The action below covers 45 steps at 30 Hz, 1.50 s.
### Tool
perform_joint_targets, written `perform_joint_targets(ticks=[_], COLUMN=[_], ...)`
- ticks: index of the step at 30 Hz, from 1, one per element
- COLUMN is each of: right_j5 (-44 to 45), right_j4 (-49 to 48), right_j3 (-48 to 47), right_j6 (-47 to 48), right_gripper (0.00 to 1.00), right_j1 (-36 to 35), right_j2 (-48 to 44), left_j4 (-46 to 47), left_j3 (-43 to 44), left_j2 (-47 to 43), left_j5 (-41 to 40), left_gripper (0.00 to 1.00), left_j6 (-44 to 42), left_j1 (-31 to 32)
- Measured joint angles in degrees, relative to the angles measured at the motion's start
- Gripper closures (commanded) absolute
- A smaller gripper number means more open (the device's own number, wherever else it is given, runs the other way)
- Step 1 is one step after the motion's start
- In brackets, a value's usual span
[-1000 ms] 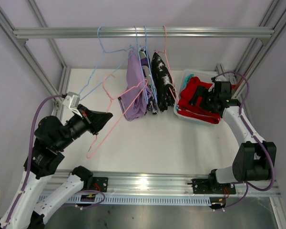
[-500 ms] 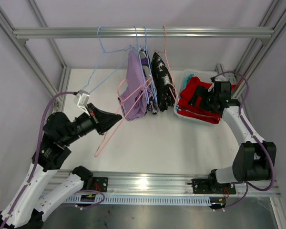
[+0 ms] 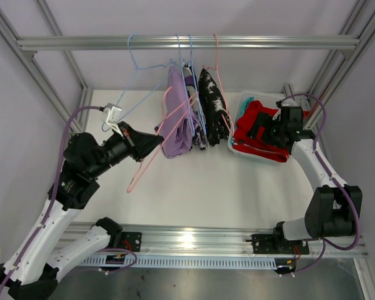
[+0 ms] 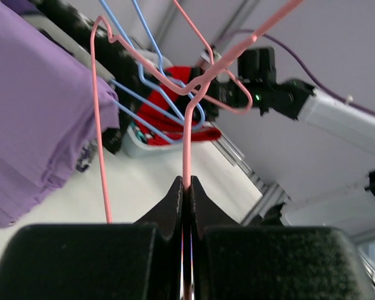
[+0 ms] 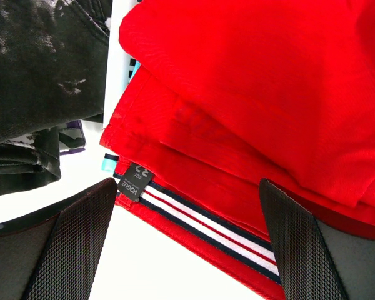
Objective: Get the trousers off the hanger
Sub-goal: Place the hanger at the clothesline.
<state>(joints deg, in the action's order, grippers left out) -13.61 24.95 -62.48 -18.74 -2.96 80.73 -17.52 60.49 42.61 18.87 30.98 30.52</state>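
My left gripper (image 3: 151,145) (image 4: 184,181) is shut on the wire of an empty pink hanger (image 3: 149,159) (image 4: 186,134), held slanted beside the lilac trousers (image 3: 178,122) (image 4: 37,119). The lilac pair, the print trousers (image 3: 195,128) and the black blotched trousers (image 3: 214,112) (image 5: 44,69) hang on hangers from the rail (image 3: 187,42). Red trousers (image 3: 259,132) (image 5: 256,81) lie in a bin (image 3: 237,150), with teal cloth (image 3: 250,100) behind them. Just above the red pair, my right gripper (image 3: 265,130) (image 5: 186,184) is open, its jaws holding nothing.
An empty blue hanger (image 3: 134,78) hangs at the left on the rail. Blue hanger wires (image 4: 144,94) cross close behind the pink hanger. Frame posts stand at the table's corners, and a purple cable loops from each wrist.
My left arm has swung right and towards the rail, carrying the pink hanger up against the lilac trousers. The right arm has not moved.
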Motion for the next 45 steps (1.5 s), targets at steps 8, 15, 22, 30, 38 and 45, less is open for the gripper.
perform_joint_targets(ticks=[8, 15, 22, 30, 38, 45], right_j5=[-0.04, -0.02, 0.0, 0.76, 1.09, 0.85], right_j4=[-0.28, -0.44, -0.66, -0.66, -0.68, -0.85], right_j3=[0.0, 0.0, 0.28, 0.66, 0.74, 0.74], right_j6=[0.0, 0.0, 0.02, 0.57, 0.81, 0.81], right_gripper=[0.01, 0.01, 0.01, 0.01, 0.0, 0.0], right_j1=[0.0, -0.35, -0.83, -1.2, -1.64, -2.03], right_j2=[0.07, 0.33, 0.33, 0.31, 0.15, 0.15], left_j4=[-7.65, -11.02, -11.41, -12.28, -11.26, -10.08], left_j3=[8.57, 10.97, 15.1, 23.3, 27.19, 28.2], left_j2=[-0.28, -0.9, 8.22, 18.95, 23.26, 27.63], left_j5=[-11.69, -19.56, -20.76, -21.92, -19.3, -13.07], left_gripper=[1.0, 1.0, 1.0, 1.0, 1.0, 1.0], left_j6=[-3.67, -7.15, -8.09, -8.09, -5.97, -3.34], left_j1=[0.0, 0.0, 0.0, -0.66, -7.8, -15.65])
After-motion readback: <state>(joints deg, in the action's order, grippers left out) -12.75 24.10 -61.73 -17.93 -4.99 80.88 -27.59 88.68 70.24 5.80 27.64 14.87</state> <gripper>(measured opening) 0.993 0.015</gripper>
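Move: The spot on the clothesline that the left hand's empty pink hanger is bound for lies about 27 cm ahead, 10 cm to the left and some 12 cm above the hand. The empty blue hanger, already on the rail there, has its middle about 20 cm ahead and 9 cm left, near hand height; the purple trousers hang some 20 cm ahead, 6 cm right and 10 cm lower. From the right hand, the same spot is about 8 cm ahead, 50 cm left and 33 cm higher. Still pinching the pink hanger in shut fingers, the left hand first lifts about 4 cm and swings some 6 cm to its left, away from the hanging purple trousers, turning counter-clockwise as it goes. It then drives forward about 15 cm towards the clothesline at nearly that height, drifting a little right and then left again, until the wrist has turned nearly 30 degrees in all and the hanger's hook comes up to the rail beside the blue hanger's hook. ##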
